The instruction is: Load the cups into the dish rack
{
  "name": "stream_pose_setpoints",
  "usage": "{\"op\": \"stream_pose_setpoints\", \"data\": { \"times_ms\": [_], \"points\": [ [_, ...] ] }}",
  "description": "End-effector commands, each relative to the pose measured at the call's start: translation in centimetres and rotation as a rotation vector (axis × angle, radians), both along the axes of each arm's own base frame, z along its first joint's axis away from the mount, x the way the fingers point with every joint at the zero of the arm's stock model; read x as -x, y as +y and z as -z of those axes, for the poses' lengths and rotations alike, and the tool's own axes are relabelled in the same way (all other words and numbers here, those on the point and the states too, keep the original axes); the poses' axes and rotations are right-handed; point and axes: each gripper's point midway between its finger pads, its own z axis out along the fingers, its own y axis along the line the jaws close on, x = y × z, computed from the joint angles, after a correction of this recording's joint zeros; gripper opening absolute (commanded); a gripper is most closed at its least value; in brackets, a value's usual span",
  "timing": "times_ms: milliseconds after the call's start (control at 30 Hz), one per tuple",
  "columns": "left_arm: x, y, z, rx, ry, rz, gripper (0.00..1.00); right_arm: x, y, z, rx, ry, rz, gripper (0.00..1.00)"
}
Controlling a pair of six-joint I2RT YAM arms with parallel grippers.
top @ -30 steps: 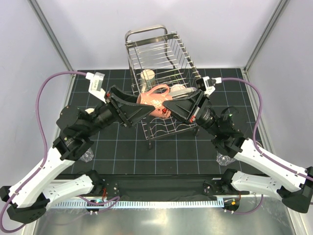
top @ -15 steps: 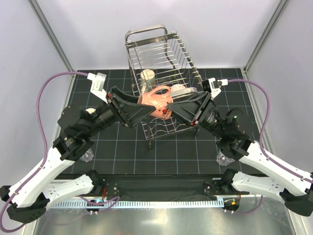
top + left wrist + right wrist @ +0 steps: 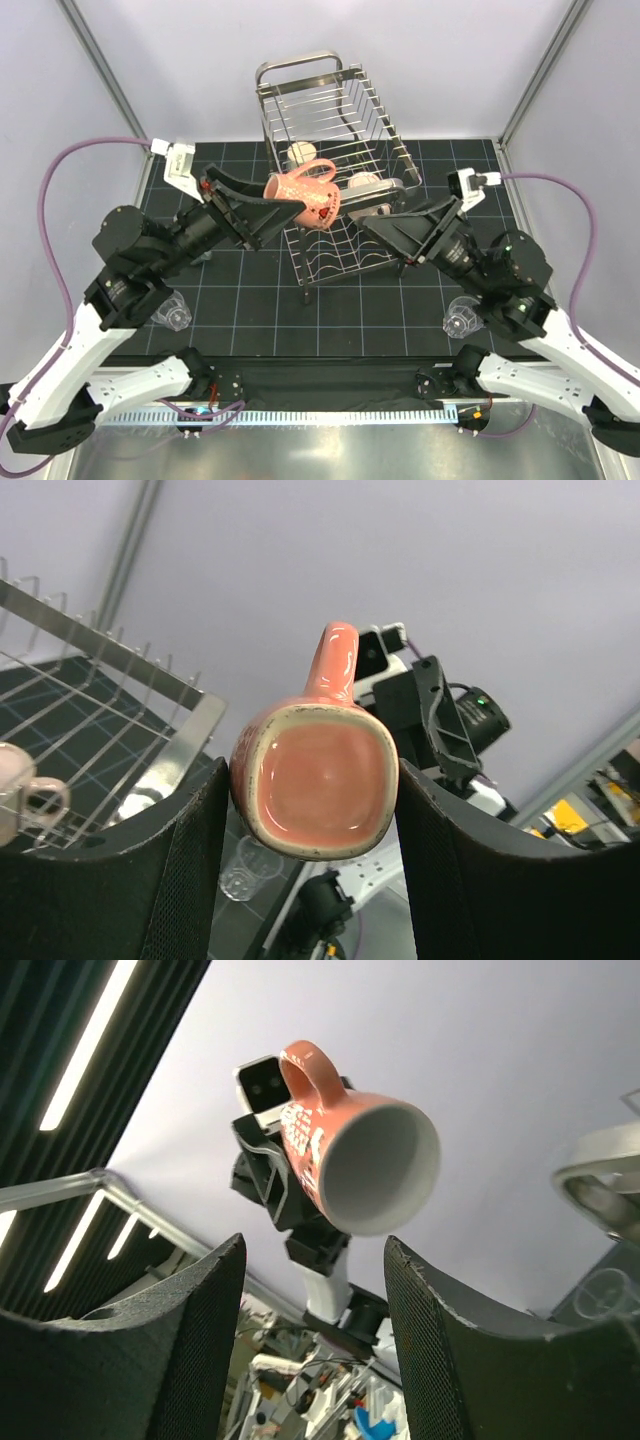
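My left gripper (image 3: 283, 203) is shut on a salmon pink mug (image 3: 312, 198), held in the air over the front left part of the dish rack (image 3: 335, 110). In the left wrist view the mug's base (image 3: 318, 792) sits pressed between both pads, handle pointing up. My right gripper (image 3: 378, 228) is open and empty, a short way right of the mug. From the right wrist the mug (image 3: 360, 1150) shows its open mouth, well beyond the spread fingers (image 3: 200, 1330). A cream mug (image 3: 301, 152) and another pale cup (image 3: 365, 183) sit in the rack.
Two clear glass tumblers stand on the black gridded mat, one near the left arm (image 3: 172, 315) and one near the right arm (image 3: 461, 321). In the left wrist view the rack's steel rim (image 3: 120, 660) lies left of the held mug. Enclosure posts stand at the back corners.
The right gripper has opened, let go of the pink mug and drawn back to the right. The left gripper, still holding the mug, has carried it slightly up and left.
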Motion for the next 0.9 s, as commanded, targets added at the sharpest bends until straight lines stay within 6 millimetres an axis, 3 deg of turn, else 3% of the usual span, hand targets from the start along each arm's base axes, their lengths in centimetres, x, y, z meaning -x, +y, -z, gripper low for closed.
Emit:
{"op": "stream_pose_setpoints", "data": {
  "times_ms": [0,67,100,233,300,333,367,400,433,500,533,567,633,667,733,867],
  "points": [
    [-0.9,1.7,-3.1,0.001,-0.090,-0.115,0.00,-0.7,-3.7,-0.5,0.058,-0.008,0.189,0.59],
    [-2.3,1.0,-2.4,-0.066,-0.086,-0.150,0.00,-1.0,-4.8,0.9,0.120,0.018,0.246,0.59],
    [-2.9,1.0,-2.4,-0.080,-0.084,-0.174,0.00,-0.4,-6.3,0.4,0.104,0.005,0.272,0.59],
    [-5.1,0.3,-2.7,-0.185,-0.094,-0.240,0.00,-0.5,-10.0,1.6,0.172,0.013,0.410,0.60],
    [-6.8,-1.0,-1.8,-0.259,-0.099,-0.260,0.00,-0.2,-11.4,1.6,0.190,0.012,0.447,0.60],
    [-7.4,-0.3,-3.2,-0.250,-0.107,-0.311,0.00,-0.3,-12.2,2.6,0.231,0.032,0.479,0.60],
    [-8.6,-1.4,-1.7,-0.312,-0.083,-0.313,0.00,-0.3,-13.2,2.4,0.254,0.025,0.513,0.60],
    [-9.1,-1.5,-1.6,-0.339,-0.095,-0.325,0.00,-0.3,-13.9,2.8,0.282,0.036,0.540,0.60],
    [-9.5,-1.4,-2.8,-0.335,-0.111,-0.347,0.00,-0.5,-14.6,4.6,0.366,0.062,0.565,0.60],
    [-11.3,-2.5,-1.2,-0.423,-0.103,-0.370,0.00,-0.7,-16.9,4.7,0.410,0.083,0.649,0.60],
    [-11.8,-2.6,-0.9,-0.455,-0.105,-0.381,0.00,-0.7,-17.5,6.0,0.469,0.103,0.669,0.60],
    [-12.1,-2.2,-1.5,-0.468,-0.110,-0.405,0.00,-0.6,-18.4,6.0,0.482,0.108,0.696,0.60],
    [-13.7,-3.3,0.3,-0.552,-0.102,-0.415,0.00,-0.6,-18.9,7.2,0.540,0.128,0.708,0.60],
    [-14.0,-3.2,-0.6,-0.552,-0.112,-0.435,0.00,-0.6,-19.0,7.3,0.552,0.129,0.710,0.60],
    [-15.5,-4.1,2.3,-0.682,-0.079,-0.427,0.00,-0.6,-19.3,8.4,0.603,0.144,0.718,0.60],
    [-16.5,-4.2,3.7,-0.771,-0.051,-0.439,0.00,-0.8,-19.7,10.1,0.660,0.170,0.736,0.61]
  ]
}}
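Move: The left hand already holds the pink cup; the free spot it is bound for on the rack's upper shelf lies about 18 cm ahead, 7 cm right and 10 cm below. The shelf's front bar is some 9 cm ahead and 9 right, 12 below; on the lower shelf, roughly 32 below, the cream mug stands about 25 ahead, straight out, the pale cup 20 ahead and 12 right. From the empty right hand the beige cup is roughly 35 cm right, 5 ahead, 45 below, the glass 24 right, 3 ahead. Keeping its grip on the pink cup, the left hand carries it forward some 17 cm and a little right over the rack's upper shelf, rising slightly before sinking, while its fingers tip down about 40 degrees and swing forward. The right hand, already clear and open, draws off to its right about 19 cm and then also down, turning clockwise, back towards the beige cup and glass. ##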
